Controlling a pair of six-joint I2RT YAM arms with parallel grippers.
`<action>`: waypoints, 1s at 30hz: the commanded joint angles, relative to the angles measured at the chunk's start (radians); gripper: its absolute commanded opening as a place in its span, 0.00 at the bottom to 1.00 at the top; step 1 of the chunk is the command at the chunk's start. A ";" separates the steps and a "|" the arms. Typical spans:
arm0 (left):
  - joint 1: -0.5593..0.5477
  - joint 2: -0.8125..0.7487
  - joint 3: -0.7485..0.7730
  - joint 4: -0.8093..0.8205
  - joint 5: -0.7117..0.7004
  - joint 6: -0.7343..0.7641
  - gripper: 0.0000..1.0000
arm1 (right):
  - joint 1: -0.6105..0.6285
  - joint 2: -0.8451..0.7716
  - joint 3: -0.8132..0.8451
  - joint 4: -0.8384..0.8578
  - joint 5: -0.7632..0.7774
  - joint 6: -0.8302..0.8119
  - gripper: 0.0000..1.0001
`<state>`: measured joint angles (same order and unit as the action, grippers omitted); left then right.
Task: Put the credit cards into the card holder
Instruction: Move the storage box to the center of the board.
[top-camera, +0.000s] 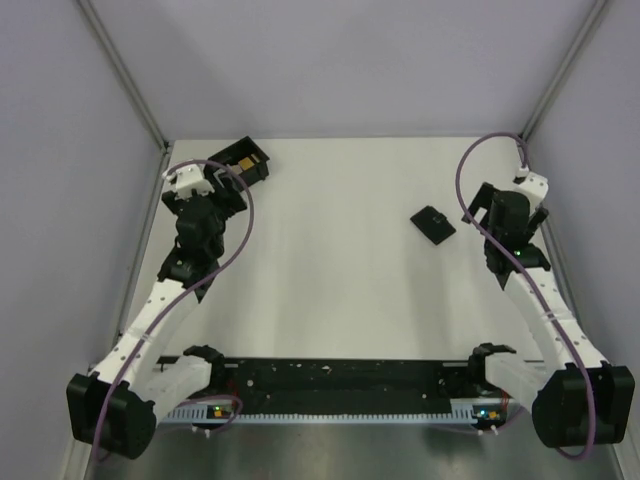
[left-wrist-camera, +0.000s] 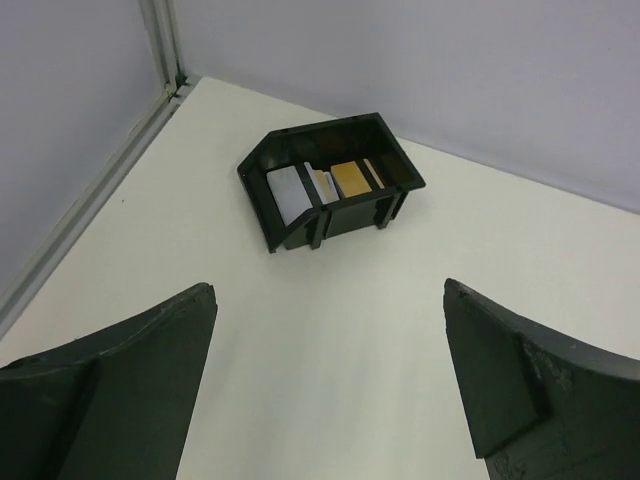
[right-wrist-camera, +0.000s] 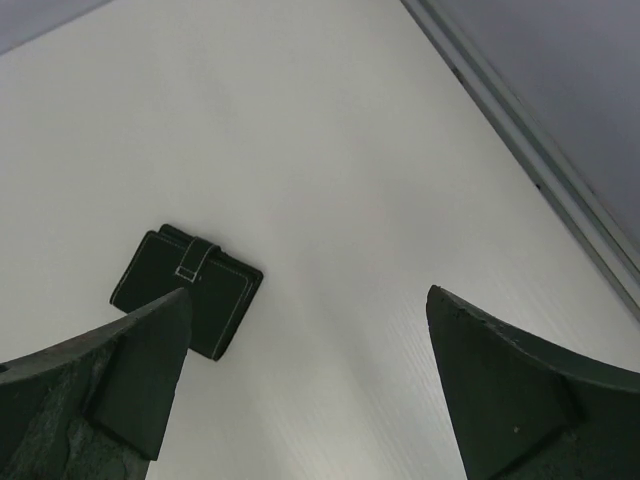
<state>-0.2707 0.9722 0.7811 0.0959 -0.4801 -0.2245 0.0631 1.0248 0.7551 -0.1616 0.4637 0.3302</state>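
Note:
The credit cards lie in an open black box (left-wrist-camera: 330, 135) near the table's far left corner: a silver card (left-wrist-camera: 290, 192) and a gold card (left-wrist-camera: 350, 178), with a pale one between them. From above the gold card (top-camera: 243, 160) shows inside the box (top-camera: 262, 158). My left gripper (left-wrist-camera: 328, 295) hovers open just short of the box, nothing between its fingers; in the top view it (top-camera: 222, 190) is beside the box. The card holder (top-camera: 432, 224), a small flat black case with a strap, lies closed on the right. My right gripper (right-wrist-camera: 308, 295) is open above the table, with the card holder (right-wrist-camera: 190, 290) by its left finger.
Grey walls and a metal frame rail (right-wrist-camera: 540, 150) enclose the table on the left, back and right. A black rail (top-camera: 340, 380) with the arm bases runs along the near edge. Purple cables loop over both arms.

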 joint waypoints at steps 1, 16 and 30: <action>0.007 0.002 0.058 -0.047 -0.068 -0.137 0.98 | 0.004 -0.057 0.009 -0.092 -0.083 0.010 0.99; 0.037 0.362 0.323 -0.062 0.215 -0.010 0.98 | 0.004 0.055 0.136 -0.185 -0.338 -0.020 0.99; 0.148 0.962 0.814 -0.137 0.386 0.076 0.98 | 0.004 0.067 0.148 -0.282 -0.520 -0.029 0.99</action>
<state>-0.1883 1.8305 1.4479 -0.0105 -0.1635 -0.1532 0.0635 1.1046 0.8734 -0.4236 0.0017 0.3157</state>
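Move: The storage box, with the cards in it, lies about 22 cm ahead of the left hand, some 3 cm to its left and roughly 22 cm below. From the right hand, the closed card holder is about 8 cm ahead, 10 cm to the left and 15 cm below. Nothing else stands near either of them. Left hand, open, reaches some 19 cm forward, sinking towards the storage box; right swings 8 cm left towards the card holder. ##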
